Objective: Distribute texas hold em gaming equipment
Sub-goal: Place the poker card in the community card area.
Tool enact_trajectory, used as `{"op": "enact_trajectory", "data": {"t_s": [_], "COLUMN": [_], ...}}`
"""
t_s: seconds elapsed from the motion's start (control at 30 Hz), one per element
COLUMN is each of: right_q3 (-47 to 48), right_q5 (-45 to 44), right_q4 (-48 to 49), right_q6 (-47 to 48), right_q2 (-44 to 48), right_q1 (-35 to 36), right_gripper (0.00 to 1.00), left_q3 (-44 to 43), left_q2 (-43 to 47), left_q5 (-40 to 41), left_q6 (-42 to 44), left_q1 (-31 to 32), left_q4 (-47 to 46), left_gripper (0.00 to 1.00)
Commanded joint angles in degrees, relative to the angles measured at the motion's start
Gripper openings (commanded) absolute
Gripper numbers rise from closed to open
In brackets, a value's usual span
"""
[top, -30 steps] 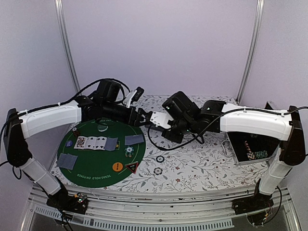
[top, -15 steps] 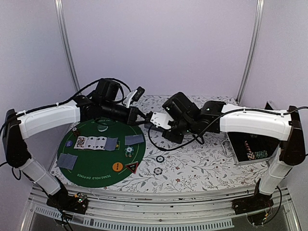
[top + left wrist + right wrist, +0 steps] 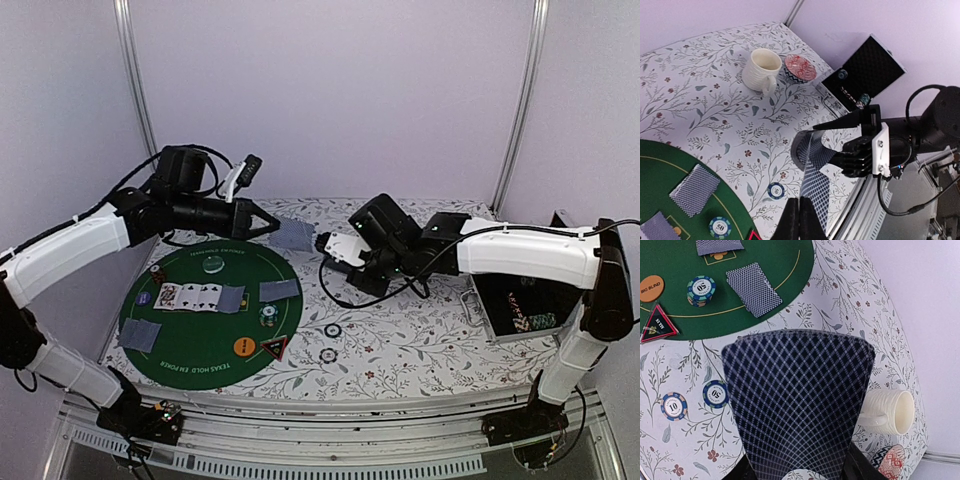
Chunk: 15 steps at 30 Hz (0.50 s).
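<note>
My left gripper (image 3: 272,228) is shut on one grey-blue-backed playing card (image 3: 295,234), held in the air beyond the round green mat (image 3: 170,355). In the left wrist view the card (image 3: 819,192) runs edge-on from the closed fingertips (image 3: 792,222). My right gripper (image 3: 338,247) is shut on the rest of the deck (image 3: 797,400), which fills the right wrist view. On the mat lie face-up cards (image 3: 190,296), three face-down cards (image 3: 279,290), a chip stack (image 3: 268,316), an orange button (image 3: 245,347), a triangular marker (image 3: 274,348) and a clear disc (image 3: 212,265).
Two loose chips (image 3: 332,330) (image 3: 326,355) lie on the floral cloth right of the mat. A cream mug (image 3: 761,70) and a red-patterned dish (image 3: 800,67) stand at the back. An open black case (image 3: 520,310) with chips sits at the far right.
The left gripper closed on a card at the deck, then pulled back to the left and upward with it. The right gripper with the deck barely shifted.
</note>
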State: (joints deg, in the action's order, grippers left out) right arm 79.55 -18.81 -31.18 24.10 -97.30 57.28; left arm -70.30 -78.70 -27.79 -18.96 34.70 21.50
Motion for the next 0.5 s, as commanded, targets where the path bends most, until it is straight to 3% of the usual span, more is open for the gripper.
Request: {"op": "enact_trajectory", "data": {"t_s": [0.0, 0.3, 0.47], "right_q3": [-1.3, -2.7, -2.3], "right_q5": [1.1, 1.0, 0.9], "right_q4": [2.4, 1.8, 1.2], "right_q6": [-1.8, -2.8, -3.2], "right_q2": [2.2, 3.1, 2.7], "right_q1": [-0.8, -0.8, -0.8], "right_gripper": [0.46, 0.46, 0.46], "left_q3": [2.5, 13.6, 21.4], "left_q2": [4.2, 4.3, 4.0], "left_q5": [4.4, 10.7, 13.2], "left_q6": [-4.7, -10.2, -15.5], "left_q1": [-6.2, -17.6, -18.9], "left_q4": [2.1, 2.5, -6.5], "left_gripper": [0.0, 0.0, 0.0]}}
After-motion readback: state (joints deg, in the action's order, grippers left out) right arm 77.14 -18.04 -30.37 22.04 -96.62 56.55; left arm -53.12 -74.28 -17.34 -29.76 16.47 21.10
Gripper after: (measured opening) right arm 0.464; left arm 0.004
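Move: The empty fifth spot at the right end of my community card row lies about 13 cm to the left of my left hand, 2 cm ahead and some 25 cm below. The row's face-down fourth card is 6 cm farther left, level with the spot; the loose face-down cards lie 8 cm to the spot's right and 4 cm farther out. The dealer button sits 12 cm left of the spot and 13 cm beyond it. From my right hand the spot is about 32 cm left, level, 17 cm below. Still pinching one card, I swing my left hand some 15 cm to the left and about 5 cm forward, away from the deck in my right hand. First I travel nearly level, then sink about 11 cm towards the open end of the community row, turning the hand some 30 degrees counter-clockwise and tipping the fingers further down; they stay shut. ##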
